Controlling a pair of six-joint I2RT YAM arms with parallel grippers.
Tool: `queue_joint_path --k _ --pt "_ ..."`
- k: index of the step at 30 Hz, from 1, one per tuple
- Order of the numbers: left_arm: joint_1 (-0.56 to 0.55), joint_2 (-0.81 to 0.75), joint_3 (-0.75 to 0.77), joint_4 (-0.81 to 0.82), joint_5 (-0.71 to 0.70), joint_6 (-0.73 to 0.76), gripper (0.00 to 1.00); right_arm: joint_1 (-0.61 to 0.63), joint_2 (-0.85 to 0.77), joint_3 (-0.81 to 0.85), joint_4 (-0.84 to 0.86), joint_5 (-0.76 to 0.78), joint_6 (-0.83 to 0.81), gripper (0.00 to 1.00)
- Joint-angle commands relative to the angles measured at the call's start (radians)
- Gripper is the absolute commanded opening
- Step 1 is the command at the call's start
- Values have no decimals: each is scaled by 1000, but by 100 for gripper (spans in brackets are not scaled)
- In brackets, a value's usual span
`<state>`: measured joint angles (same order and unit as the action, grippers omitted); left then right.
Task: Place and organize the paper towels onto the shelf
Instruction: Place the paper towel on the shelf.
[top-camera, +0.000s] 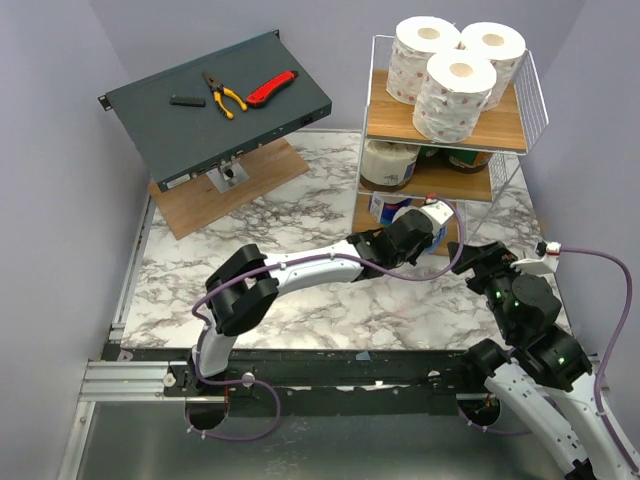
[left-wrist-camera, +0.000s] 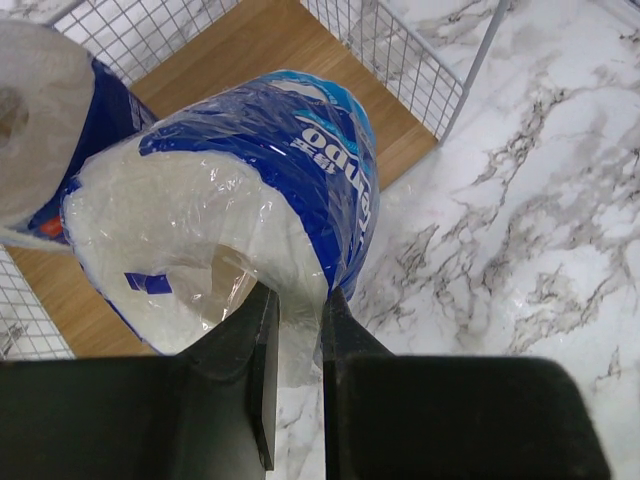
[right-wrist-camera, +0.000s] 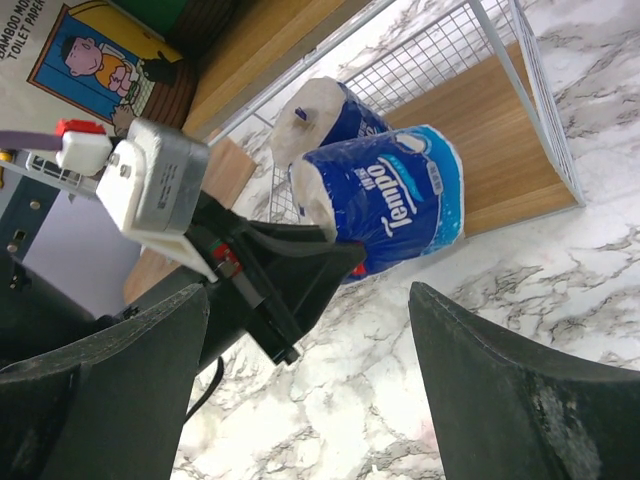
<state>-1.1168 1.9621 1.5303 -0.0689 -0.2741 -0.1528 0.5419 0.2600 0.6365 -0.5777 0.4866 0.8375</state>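
Observation:
My left gripper (left-wrist-camera: 298, 300) is shut on the clear wrapper end of a blue-and-white paper towel pack (left-wrist-camera: 260, 170), holding it just in front of the shelf's (top-camera: 372, 120) bottom board (left-wrist-camera: 250, 50). A second blue pack (left-wrist-camera: 60, 120) lies on that board beside it. Both packs (right-wrist-camera: 400, 200) (right-wrist-camera: 325, 105) show in the right wrist view. Three white rolls (top-camera: 450, 70) stand on the top tier. A cream roll (top-camera: 388, 163) and green-wrapped rolls (top-camera: 468, 159) sit on the middle tier. My right gripper (top-camera: 480, 262) hangs open over the marble, right of the left gripper (top-camera: 425, 225), with nothing between its fingers.
A slanted dark grey box (top-camera: 215, 130) at the back left carries pliers (top-camera: 222, 95), a red knife (top-camera: 272, 88) and a small black piece (top-camera: 187, 100). It rests on a flat wooden board (top-camera: 200, 205). The shelf's wire sides (right-wrist-camera: 540, 90) frame the bottom tier.

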Motion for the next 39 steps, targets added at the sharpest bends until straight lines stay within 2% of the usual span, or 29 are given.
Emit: queue_joint_path --k 1,10,17,22,29,39 --pt "-6 51 109 31 -64 48 2 4 -12 -9 1 38 -9 85" --pt "-5 137 200 -30 -136 73 6 4 -29 -6 7 62 -23 85" --pt "-5 159 212 -47 -132 66 11 4 -36 -9 7 73 -23 85" --pt "-5 163 211 -45 -135 63 24 4 -38 -9 7 80 -21 85" --pt "-6 139 192 -34 -131 51 52 4 -40 -9 4 85 -18 84" --pt "-14 56 144 -1 -131 53 65 4 -36 -7 -2 86 -17 85"
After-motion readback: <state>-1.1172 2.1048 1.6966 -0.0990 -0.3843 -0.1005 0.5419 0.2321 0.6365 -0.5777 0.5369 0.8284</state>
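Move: The left hand already pinches the paper towel by its near end; the free spot for it on the lower shelf is about 7 cm ahead, 3 cm to the right and 8 cm below that hand. The shelved roll stands some 8 cm ahead and 7 cm to the left, its middle a few centimetres lower, and the white tub on the middle shelf is about 9 cm ahead, 7 cm left and 15 cm up. From the right hand the spot lies roughly 14 cm ahead, 3 cm left and 17 cm below. The left hand carries the pinched paper towel about 3 cm forward and a little to the right, in over the lower shelf beside the shelved roll, the wrist tilting up only some 5 degrees, and then lowers about 2 cm. There it stays while the fingers open from nearly shut to well over half, letting go of the roll's near end, and finally eases up about 1 cm in front of it. ##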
